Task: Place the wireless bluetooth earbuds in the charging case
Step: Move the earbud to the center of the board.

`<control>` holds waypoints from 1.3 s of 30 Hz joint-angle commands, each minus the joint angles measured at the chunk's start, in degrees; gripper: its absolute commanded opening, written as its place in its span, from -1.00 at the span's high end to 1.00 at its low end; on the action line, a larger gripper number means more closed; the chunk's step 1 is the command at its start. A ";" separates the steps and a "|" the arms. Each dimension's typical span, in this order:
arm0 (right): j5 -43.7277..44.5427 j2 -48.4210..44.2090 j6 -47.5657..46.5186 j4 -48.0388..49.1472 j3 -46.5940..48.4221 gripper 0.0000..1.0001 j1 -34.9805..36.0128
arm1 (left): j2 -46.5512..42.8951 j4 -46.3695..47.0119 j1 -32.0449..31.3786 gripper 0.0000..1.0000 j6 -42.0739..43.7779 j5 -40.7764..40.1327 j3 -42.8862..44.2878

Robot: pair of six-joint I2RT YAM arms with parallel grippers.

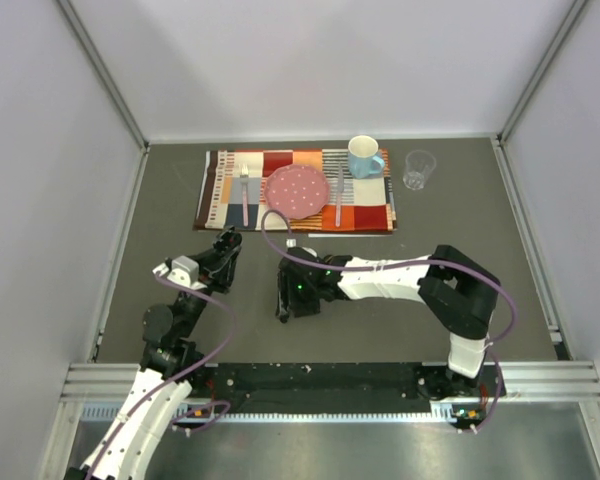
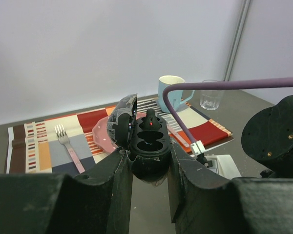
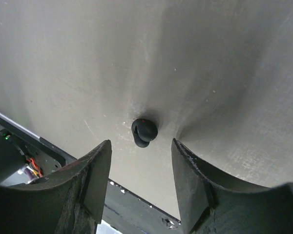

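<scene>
My left gripper [image 2: 147,163] is shut on the black charging case [image 2: 149,148], held off the table with its lid [image 2: 121,121] swung open to the left. One earbud [image 2: 150,122] with a red light sits in the case's far slot; the near slot shows empty. In the top view the left gripper [image 1: 226,250] is left of centre. My right gripper [image 3: 140,148] stands open, pointing down at the table. Another small black earbud [image 3: 144,131] lies on the grey surface just beyond the gap between its fingers, untouched. In the top view the right gripper [image 1: 284,305] is mid-table.
A patchwork placemat [image 1: 220,190] at the back carries a pink plate [image 1: 297,190], a fork [image 1: 244,195], another utensil [image 1: 338,200] and a blue mug [image 1: 365,157]. A clear glass [image 1: 418,168] stands to its right. The black front rail [image 3: 136,204] runs near the right gripper.
</scene>
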 commanded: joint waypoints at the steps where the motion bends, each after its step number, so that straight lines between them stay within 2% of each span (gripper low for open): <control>1: -2.25 1.27 0.66 0.69 2.07 -0.03 0.61 | -0.57 0.66 0.33 1.00 -0.51 -1.10 1.12; 9: -0.85 3.11 0.92 0.69 2.59 0.18 0.61 | -0.92 0.13 0.33 1.00 -0.60 -1.45 1.12; 22: 0.30 5.75 1.27 0.69 3.56 0.34 -1.06 | -0.92 -0.13 0.33 1.00 -0.95 -1.01 0.94; 23: 0.30 5.58 1.44 0.77 3.48 0.38 -1.06 | -0.92 -0.13 0.33 1.00 -0.95 -0.92 0.94; 27: 1.53 4.35 1.53 0.77 2.07 0.80 -1.15 | -0.83 -0.04 0.24 1.00 -0.95 -0.92 0.94; 29: 2.14 3.29 1.71 0.69 0.40 0.88 -1.33 | -0.74 -0.04 0.24 1.00 -1.04 -0.84 0.85; 33: 5.38 -3.02 2.24 0.51 -5.73 0.93 -2.90 | -0.57 -0.13 0.33 1.00 -1.13 -0.57 0.94; 39: 12.51 -21.83 4.78 -1.59 -18.99 0.91 -5.98 | -0.22 0.30 0.24 1.00 -1.22 0.13 1.03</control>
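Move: The last loose earbud lies on the table almost under my right hand: about 2 cm below the open fingertips, 1 cm ahead and 1 cm to the left. The closed charging case on the table is some 11 cm ahead and 9 cm to the right of that hand. The open case in my left fingers hangs about 10 cm ahead, 9 cm left and 20 cm above it. From my left hand the earbud is roughly 8 cm back, 9 cm right and 22 cm down. I ease my right hand the last 1.5 cm down over the earbud, edging slightly forward and left while the fingers narrow, then pinch it between the fingertips. With it held I sweep right about 7 cm, quickening and staying low, rising only some 1 cm and turning the wrist a little clockwise. ##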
